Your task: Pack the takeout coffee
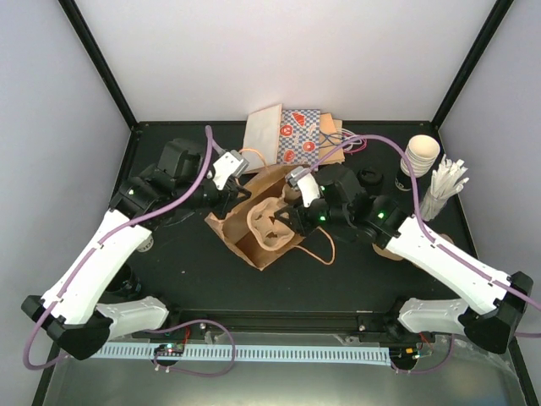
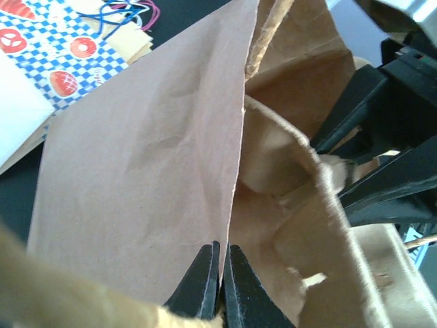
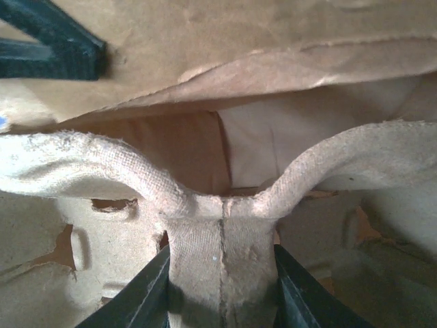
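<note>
A brown paper bag (image 1: pixel 225 225) stands upright mid-table, mouth facing up. My left gripper (image 1: pixel 235 188) is shut on the bag's upper edge; the left wrist view shows its jaws (image 2: pixel 222 251) pinching that thin paper wall (image 2: pixel 136 171). A pulp cup carrier (image 1: pixel 269 224) sits in the bag's mouth. My right gripper (image 1: pixel 292 215) holds the carrier's centre post (image 3: pixel 222 254), with the carrier's arched rim (image 3: pixel 82 164) ahead inside the bag (image 3: pixel 239 41). A stack of cream cups with a dark base stands at the back right, apart from both grippers, and its top looks uncovered.
Folded patterned and plain paper bags (image 1: pixel 292 135) lie behind the brown bag. A loose black lid (image 1: pixel 369 178) sits near the cups. A bundle of white sticks (image 1: pixel 445 182) stands at the right. Orange bag handles (image 1: pixel 325 249) stick out from the bag's rim.
</note>
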Available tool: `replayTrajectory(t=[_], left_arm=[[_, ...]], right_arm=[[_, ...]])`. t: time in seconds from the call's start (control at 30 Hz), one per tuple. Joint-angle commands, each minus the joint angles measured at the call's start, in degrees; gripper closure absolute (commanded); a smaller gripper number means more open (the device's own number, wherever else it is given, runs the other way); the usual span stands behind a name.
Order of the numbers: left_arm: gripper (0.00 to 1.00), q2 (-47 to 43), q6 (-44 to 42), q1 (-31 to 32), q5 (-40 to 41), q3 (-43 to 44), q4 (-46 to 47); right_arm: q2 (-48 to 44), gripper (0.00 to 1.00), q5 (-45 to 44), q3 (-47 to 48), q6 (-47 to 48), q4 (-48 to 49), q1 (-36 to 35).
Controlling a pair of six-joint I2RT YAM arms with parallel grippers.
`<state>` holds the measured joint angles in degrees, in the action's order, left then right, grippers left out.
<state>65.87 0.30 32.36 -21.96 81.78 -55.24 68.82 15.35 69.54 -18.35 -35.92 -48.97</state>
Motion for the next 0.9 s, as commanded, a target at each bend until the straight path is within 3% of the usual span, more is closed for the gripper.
replayTrajectory(t=[0.0,0.23,0.87], left_arm=[[0.98,-0.7,2.5,2.6,1.3,-0.4,4.0],[0.99,-0.2,4.1,4.9,2.6,-0.8,5.2],[0.98,-0.1,5.7,7.5,5.0,-0.7,4.7]], right_arm=[[1.1,0.66,-11.3,2.6,2.1,-2.9,-3.0],[1.8,0.67,-22.4,-0.3,2.6,-1.4,-9.2],[4.7,0.67,-33.4,-7.2,-0.1,2.4,-18.2]])
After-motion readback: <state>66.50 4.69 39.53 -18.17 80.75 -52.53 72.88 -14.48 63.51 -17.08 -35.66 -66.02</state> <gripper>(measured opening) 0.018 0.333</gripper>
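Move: The right hand, which already holds the drink carrier in the bag's mouth, has the middle of the paper bag about 12 cm below it, 3 cm ahead and 3 cm left. From the left hand, which pinches the bag's rim, that middle is some 7 cm right, 1 cm back and 16 cm down. Around the right hand, roughly 27 cm lower: patterned paper 48 cm ahead, 7 cm right; black lids 30 cm ahead, 28 cm right; spare carrier 6 cm ahead, 35 cm right. Down into the bag goes the right hand, some 7 cm and easing slightly back, still pinching the drink carrier's middle and tilting about 20 degrees so its fingers point more steeply down. The left hand keeps its pinch on the rim and draws it about 3 cm to the right and slightly back. ##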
